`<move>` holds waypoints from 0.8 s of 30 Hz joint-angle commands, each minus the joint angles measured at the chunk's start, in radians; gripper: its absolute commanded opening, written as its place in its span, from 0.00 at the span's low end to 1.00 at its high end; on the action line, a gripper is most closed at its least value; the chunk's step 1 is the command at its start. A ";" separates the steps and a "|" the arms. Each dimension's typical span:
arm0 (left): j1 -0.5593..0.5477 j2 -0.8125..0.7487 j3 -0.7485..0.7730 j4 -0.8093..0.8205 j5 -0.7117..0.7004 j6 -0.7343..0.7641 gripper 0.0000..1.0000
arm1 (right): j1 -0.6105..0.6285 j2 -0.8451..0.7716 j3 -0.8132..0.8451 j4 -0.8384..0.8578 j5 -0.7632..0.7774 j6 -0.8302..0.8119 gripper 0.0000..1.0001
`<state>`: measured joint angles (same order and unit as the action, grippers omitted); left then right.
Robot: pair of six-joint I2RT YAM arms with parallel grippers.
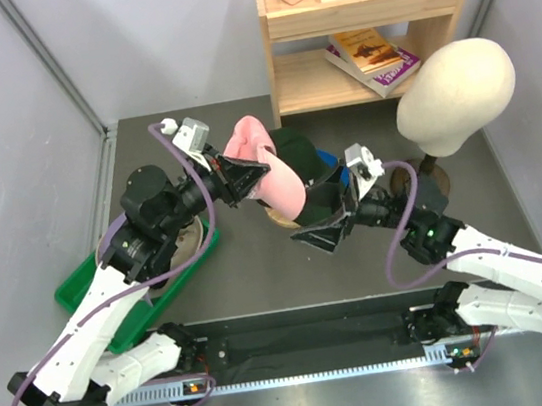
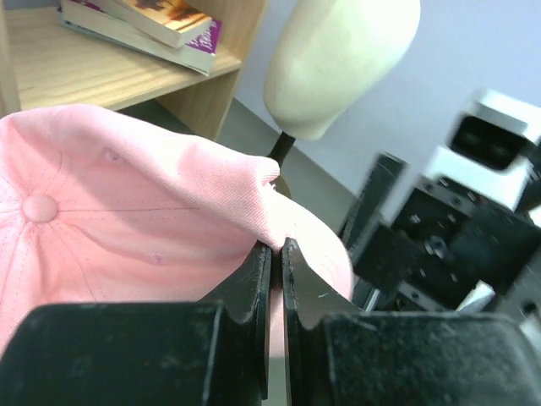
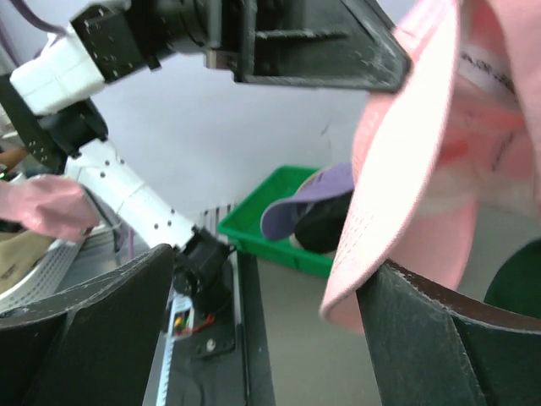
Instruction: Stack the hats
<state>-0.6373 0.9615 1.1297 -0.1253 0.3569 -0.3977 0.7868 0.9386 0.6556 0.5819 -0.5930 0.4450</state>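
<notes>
My left gripper (image 1: 244, 178) is shut on the fabric of a pale pink cap (image 1: 272, 173) and holds it up over the middle of the table. The left wrist view shows the jaws pinching the cap's edge (image 2: 169, 211). Just right of it sits a dark cap (image 1: 298, 147) with a blue cap (image 1: 333, 170) under it. My right gripper (image 1: 319, 214) is open beside them, below the pink cap's brim (image 3: 397, 186); its right finger (image 3: 439, 338) is close under that brim. A lavender cap (image 3: 308, 203) lies in the green bin (image 3: 270, 245).
The green bin (image 1: 81, 290) stands at the left, under my left arm. A cream mannequin head (image 1: 456, 94) on its stand is at the right. A wooden shelf (image 1: 366, 18) with books stands at the back. Grey walls close in on both sides.
</notes>
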 commanded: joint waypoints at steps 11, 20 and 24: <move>0.004 -0.059 0.031 0.151 -0.151 -0.311 0.00 | 0.219 0.017 0.000 0.114 0.492 -0.246 0.53; 0.004 -0.066 0.051 0.089 -0.194 -0.254 0.18 | 0.230 -0.009 0.010 0.072 0.587 -0.213 0.00; 0.004 -0.093 0.076 -0.048 -0.424 -0.084 0.99 | 0.230 -0.027 0.055 0.001 0.679 -0.123 0.00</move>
<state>-0.6373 0.9089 1.1458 -0.1081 0.1371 -0.6285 1.0115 0.9482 0.6487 0.6132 -0.0216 0.2451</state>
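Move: The pink hat hangs in the left gripper. The near end of its brim is about 4 cm ahead of the open right gripper and 2 cm to its left, roughly level. From the left hand, that brim end is some 4 cm back, 5 cm right and 3 cm below. The stacked green hat is about 12 cm ahead of the right hand, 3 cm left and 12 cm below. The blue hat's edge shows about 4 cm to the right of that hand, equally far ahead and slightly lower. The right fingers close on the end of the pink hat's brim and pinch it. That hand first eases back and up a little, then reaches about 4 cm forward while swinging some 20 degrees clockwise. The left hand, still gripping the hat, lifts nearly 4 cm and drifts left as its wrist rolls, then opens wide once the right has its grip. ##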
